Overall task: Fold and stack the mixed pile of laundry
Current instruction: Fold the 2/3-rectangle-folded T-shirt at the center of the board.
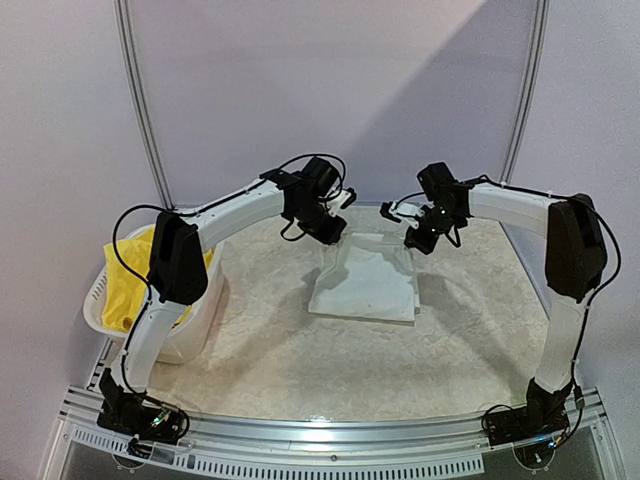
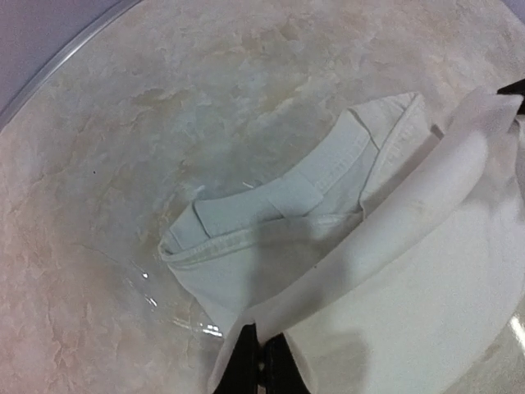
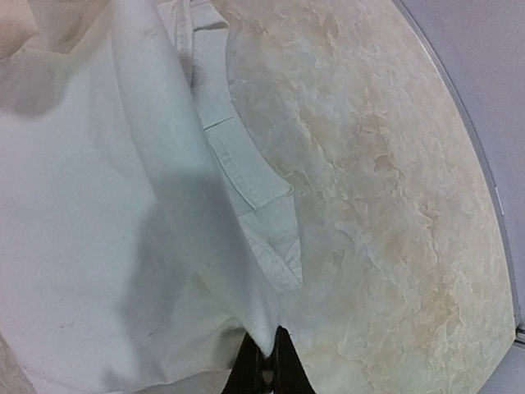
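A white T-shirt (image 1: 365, 290) lies partly folded in the middle of the table, its far edge lifted off the surface. My left gripper (image 1: 332, 232) is shut on that edge's left corner, and in the left wrist view the black fingers (image 2: 264, 349) pinch the cloth (image 2: 410, 271). My right gripper (image 1: 416, 240) is shut on the right corner, seen in the right wrist view as fingers (image 3: 264, 361) pinching the shirt (image 3: 82, 205). Below the lifted layer the shirt's neckline (image 2: 246, 213) rests on the table. Bright yellow shorts (image 1: 135, 285) fill the basket at the left.
A white slotted plastic basket (image 1: 98, 305) stands at the table's left edge beside the left arm. The marbled tabletop (image 1: 300, 360) runs to a metal rail (image 1: 330, 435) at the front. Curved metal posts (image 1: 140, 100) and a wall stand behind.
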Controlling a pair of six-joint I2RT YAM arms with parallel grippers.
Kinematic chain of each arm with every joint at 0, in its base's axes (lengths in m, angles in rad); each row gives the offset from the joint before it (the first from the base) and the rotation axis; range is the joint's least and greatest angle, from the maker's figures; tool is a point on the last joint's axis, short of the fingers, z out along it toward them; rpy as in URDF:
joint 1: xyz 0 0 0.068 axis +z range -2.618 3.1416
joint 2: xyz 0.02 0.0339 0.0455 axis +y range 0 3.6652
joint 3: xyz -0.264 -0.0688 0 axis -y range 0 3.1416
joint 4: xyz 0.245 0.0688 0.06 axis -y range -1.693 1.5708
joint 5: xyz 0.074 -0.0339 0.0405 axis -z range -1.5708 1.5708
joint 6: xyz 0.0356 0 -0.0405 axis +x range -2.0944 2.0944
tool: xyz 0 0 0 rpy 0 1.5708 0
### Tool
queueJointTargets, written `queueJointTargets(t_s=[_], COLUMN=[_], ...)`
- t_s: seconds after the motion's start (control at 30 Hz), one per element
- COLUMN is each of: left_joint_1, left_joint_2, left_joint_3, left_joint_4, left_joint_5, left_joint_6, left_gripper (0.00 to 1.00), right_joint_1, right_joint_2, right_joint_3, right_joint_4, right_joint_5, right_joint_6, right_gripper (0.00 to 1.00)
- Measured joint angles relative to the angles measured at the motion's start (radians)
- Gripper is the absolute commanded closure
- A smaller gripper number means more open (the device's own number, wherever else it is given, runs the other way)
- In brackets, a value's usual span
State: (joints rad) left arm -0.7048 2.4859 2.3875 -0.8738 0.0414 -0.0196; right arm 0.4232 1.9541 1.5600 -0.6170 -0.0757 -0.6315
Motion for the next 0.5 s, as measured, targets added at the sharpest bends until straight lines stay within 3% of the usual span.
queueJointTargets(t_s=[0.1,0.17,0.23,0.4,0.5], left_joint_1=[0.017,0.029,0.043,0.088,0.106], left_joint_2=[0.050,0.084,0.113,0.109,0.013], left_joint_3=[0.016,0.037,0.051,0.039,-0.110], left_joint_4=[0.056,0.087,0.127,0.188,0.255], left_joint_5=[-0.003,-0.005,-0.015,-0.085,-0.115], left_joint_6=[-0.011,-0.024,-0.048,-0.127,-0.178], left_gripper=[0.95,0.72,0.58,0.46,0.43], right_joint_1=[-0.008,-0.017,-0.033,-0.119,-0.190], right_joint_2=[0.078,0.144,0.210,0.271,0.231], right_joint_3=[0.062,0.127,0.199,0.294,0.267], right_joint_4=[0.002,-0.001,-0.011,-0.043,-0.061], right_joint_5=[0.006,0.011,0.013,-0.025,-0.092], right_joint_6=[0.026,0.046,0.080,0.214,0.293], right_gripper=[0.95,0.77,0.60,0.47,0.39])
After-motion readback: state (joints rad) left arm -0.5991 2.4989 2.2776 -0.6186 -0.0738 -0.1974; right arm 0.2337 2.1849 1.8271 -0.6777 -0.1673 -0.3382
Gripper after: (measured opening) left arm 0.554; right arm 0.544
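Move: Down ahead of the left hand, which already holds one corner of the T-shirt's raised flap, the spot for that corner lies about 6 cm forward, 2 cm left and 6 cm below; the folded T-shirt's middle is some 4 cm back and 9 cm right. From the right hand, holding the other corner, its spot is about 7 cm ahead, 2 cm right and 6 cm below, with the T-shirt's middle some 3 cm back and 9 cm left. Laying the flap out over the far edge of the lower layers, both hands carry its corners forward about 7.5 cm while sinking some 3 cm, and open roughly halfway to let go. They then spread outward, left hand 5 cm left and right hand 6 cm right, rising slightly, the left turning about 20 degrees counter-clockwise and the right about as much clockwise. ##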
